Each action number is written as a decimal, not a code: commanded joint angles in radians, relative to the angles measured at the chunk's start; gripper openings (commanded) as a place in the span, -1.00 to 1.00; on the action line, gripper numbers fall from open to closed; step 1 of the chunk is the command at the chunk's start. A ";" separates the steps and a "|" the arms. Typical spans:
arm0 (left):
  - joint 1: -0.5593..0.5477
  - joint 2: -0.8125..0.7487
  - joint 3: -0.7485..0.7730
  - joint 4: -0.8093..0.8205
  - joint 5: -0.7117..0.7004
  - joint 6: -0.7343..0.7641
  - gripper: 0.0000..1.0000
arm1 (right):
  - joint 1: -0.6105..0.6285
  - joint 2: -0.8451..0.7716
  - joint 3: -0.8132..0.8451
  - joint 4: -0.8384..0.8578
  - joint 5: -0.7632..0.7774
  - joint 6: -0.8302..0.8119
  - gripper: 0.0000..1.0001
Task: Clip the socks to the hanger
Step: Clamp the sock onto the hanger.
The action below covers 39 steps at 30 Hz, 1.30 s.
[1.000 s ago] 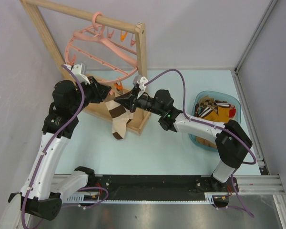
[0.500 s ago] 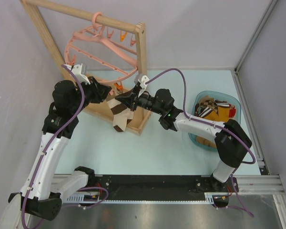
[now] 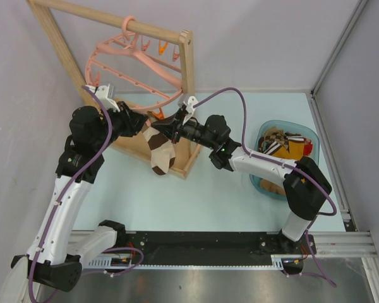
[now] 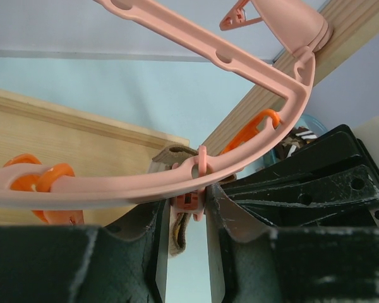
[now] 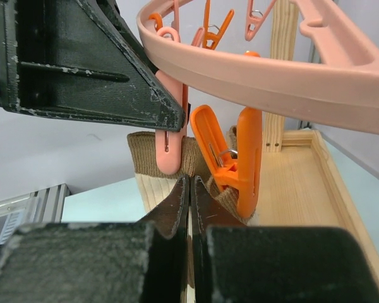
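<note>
The round pink hanger (image 3: 123,69) hangs from the wooden rack. My left gripper (image 3: 141,121) is shut on a pink clip (image 4: 188,202) under the hanger's ring (image 4: 114,186). My right gripper (image 3: 161,128) is shut on the brown cuff of a cream-and-brown sock (image 3: 159,151) and holds it up at that clip. In the right wrist view the pink clip (image 5: 166,158) overlaps the cuff (image 5: 142,151), just above my shut right gripper (image 5: 189,186). The cuff's edge (image 4: 177,237) shows between the left fingers. Whether the clip bites the cuff is hidden.
An orange clip (image 5: 246,158) hangs right beside the pink one. The wooden rack's post (image 3: 188,95) and base tray (image 5: 303,183) stand close behind both grippers. A blue basket (image 3: 311,136) with more socks (image 3: 284,148) sits at the right.
The right gripper has barely moved and still holds the sock near the ring and the left gripper. The left arm has stayed where it was.
</note>
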 commanded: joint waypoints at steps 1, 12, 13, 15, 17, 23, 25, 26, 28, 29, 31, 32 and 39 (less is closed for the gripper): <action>0.006 -0.006 0.000 0.039 0.031 -0.004 -0.80 | 0.000 0.015 0.054 0.068 0.018 0.009 -1.00; 0.005 -0.018 0.019 0.022 0.011 -0.001 0.37 | 0.001 0.005 0.055 0.069 0.033 0.011 -1.00; 0.006 -0.020 0.022 0.013 0.007 0.000 0.42 | 0.001 0.004 0.055 0.068 0.035 0.012 -0.97; 0.006 -0.027 0.035 0.004 0.004 0.008 0.56 | 0.001 0.002 0.055 0.068 0.041 0.012 -0.75; 0.005 -0.033 0.051 -0.018 -0.008 0.011 0.67 | -0.002 0.002 0.054 0.063 0.044 0.015 -0.52; 0.005 -0.069 0.123 -0.099 -0.056 0.039 0.87 | -0.003 -0.004 0.054 0.028 0.116 0.009 0.00; 0.006 -0.087 0.153 -0.140 -0.070 0.050 0.89 | -0.002 -0.008 0.054 0.013 0.147 0.001 0.08; 0.005 -0.093 0.163 -0.153 -0.078 0.062 0.89 | -0.003 -0.010 0.054 0.010 0.153 -0.002 0.11; 0.006 -0.110 0.181 -0.186 -0.119 0.069 0.90 | -0.003 -0.019 0.054 -0.009 0.171 -0.009 0.14; 0.006 -0.112 0.186 -0.199 -0.139 0.077 0.90 | -0.003 -0.022 0.054 -0.015 0.176 -0.012 0.16; 0.005 -0.116 0.186 -0.213 -0.193 0.088 0.89 | -0.005 -0.027 0.054 -0.032 0.193 -0.023 0.18; 0.005 -0.116 0.181 -0.210 -0.203 0.100 0.87 | -0.002 -0.028 0.054 -0.036 0.197 -0.022 0.18; 0.043 -0.109 0.082 -0.133 -0.200 0.174 0.78 | -0.009 -0.042 0.054 -0.082 0.220 -0.026 0.26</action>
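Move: The left fingers are already shut on the handles of the pink clip, with the sock's brown cuff about 3 cm below their hand point and 1 cm farther out and to the right. From the left hand, an empty orange clip hangs 4 cm left and level, and the orange clip holding the first sock about 3 cm ahead and 4 cm right. The right hand, pinching the cuff, has the pink clip about 2 cm above, 2 cm left and 1 cm back. Staying put at first, the left hand opens wide and lets go of the pink clip's handles, then draws away from the ring up, left and back, about 5 cm each way. Once the clip is freed, the right fingers part to over half open, letting go of the cuff, and that hand eases forward some 3 cm and slightly down, turning about 10 degrees clockwise. ##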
